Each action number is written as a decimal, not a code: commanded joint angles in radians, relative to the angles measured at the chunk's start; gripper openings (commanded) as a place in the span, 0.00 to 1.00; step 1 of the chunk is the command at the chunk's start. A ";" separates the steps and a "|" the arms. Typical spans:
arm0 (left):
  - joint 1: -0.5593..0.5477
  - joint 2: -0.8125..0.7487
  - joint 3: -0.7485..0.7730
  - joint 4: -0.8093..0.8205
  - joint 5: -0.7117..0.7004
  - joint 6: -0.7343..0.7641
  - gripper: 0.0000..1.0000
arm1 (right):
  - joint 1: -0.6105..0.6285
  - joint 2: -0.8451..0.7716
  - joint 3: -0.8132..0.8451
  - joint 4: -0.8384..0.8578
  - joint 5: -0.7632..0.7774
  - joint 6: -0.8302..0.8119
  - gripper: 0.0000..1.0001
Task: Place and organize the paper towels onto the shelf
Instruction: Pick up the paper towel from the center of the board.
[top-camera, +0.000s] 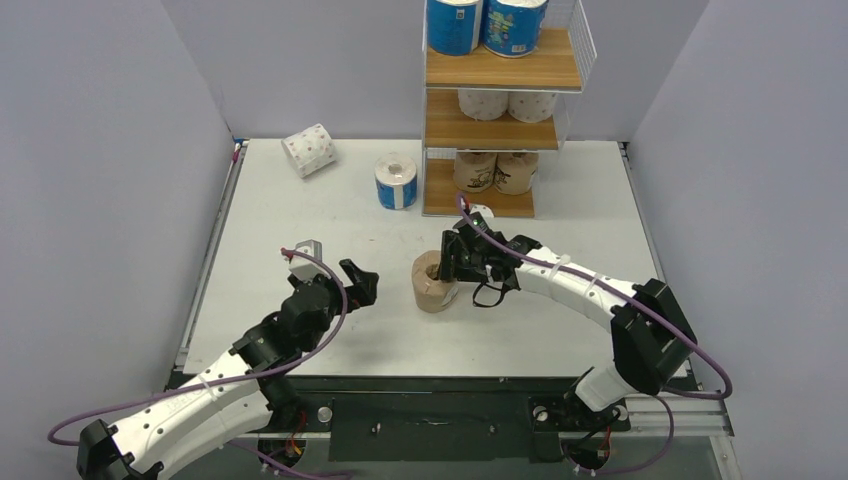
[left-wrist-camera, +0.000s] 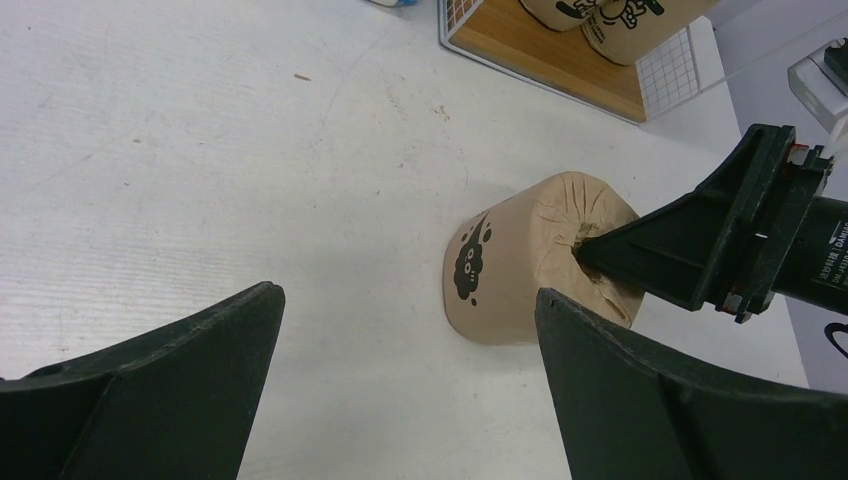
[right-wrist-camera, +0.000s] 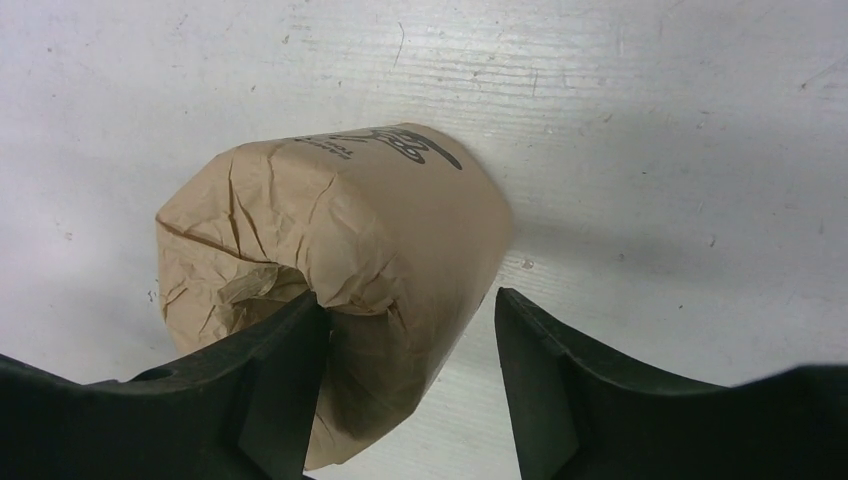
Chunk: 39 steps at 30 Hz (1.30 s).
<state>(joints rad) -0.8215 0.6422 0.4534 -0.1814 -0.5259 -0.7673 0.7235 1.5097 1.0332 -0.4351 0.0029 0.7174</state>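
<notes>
A brown kraft paper towel roll (top-camera: 432, 281) lies on the table in front of the shelf (top-camera: 503, 72). It shows in the left wrist view (left-wrist-camera: 510, 265) and the right wrist view (right-wrist-camera: 330, 210). My right gripper (top-camera: 452, 262) is open at the roll's end (right-wrist-camera: 410, 305): one finger sits in the core hollow, the other stands off the outer side with a gap. My left gripper (top-camera: 362, 283) is open and empty (left-wrist-camera: 408, 290), left of the roll. The shelf holds two blue rolls on top, two white dotted rolls in the middle and two brown rolls at the bottom.
A white roll with pink dots (top-camera: 309, 150) lies at the far left of the table. A blue roll (top-camera: 396, 181) stands upright just left of the shelf's bottom tier. Grey walls close in the table on the left, right and back.
</notes>
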 joint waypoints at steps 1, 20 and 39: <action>0.004 -0.009 -0.007 0.038 0.008 -0.018 0.96 | 0.018 0.025 0.043 0.009 0.017 -0.003 0.56; 0.005 -0.028 -0.019 0.016 0.001 -0.026 0.96 | -0.061 -0.061 0.125 -0.068 0.073 -0.024 0.34; 0.005 -0.032 -0.006 -0.031 -0.010 -0.044 0.96 | -0.342 0.080 0.246 0.166 0.165 0.236 0.33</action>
<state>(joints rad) -0.8215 0.6228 0.4305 -0.2016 -0.5201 -0.8043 0.3946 1.5349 1.2129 -0.4034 0.1280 0.8658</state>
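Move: The right hand is at the top of the brown paper towel, one finger in its open core and the other outside its wall; the roll's middle lies about 3 cm left, 1 cm back and 4 cm below. The bottom shelf's middle is some 24 cm ahead, 8 cm right and 8 cm lower, and the blue roll about 25 cm ahead and 12 cm left. From the left hand the brown towel lies roughly 17 cm right, 5 cm ahead and 11 cm down. Almost in place at first, the right hand eases about a centimetre left and slightly down while its fingers close, pinching the roll's wall between core and outside. Then it sweeps forward some 13 cm, right about 10 cm and up 7 cm, carrying the roll towards the bottom shelf; the rightward part ends before the forward one, and the hand turns about 30 degrees clockwise. ##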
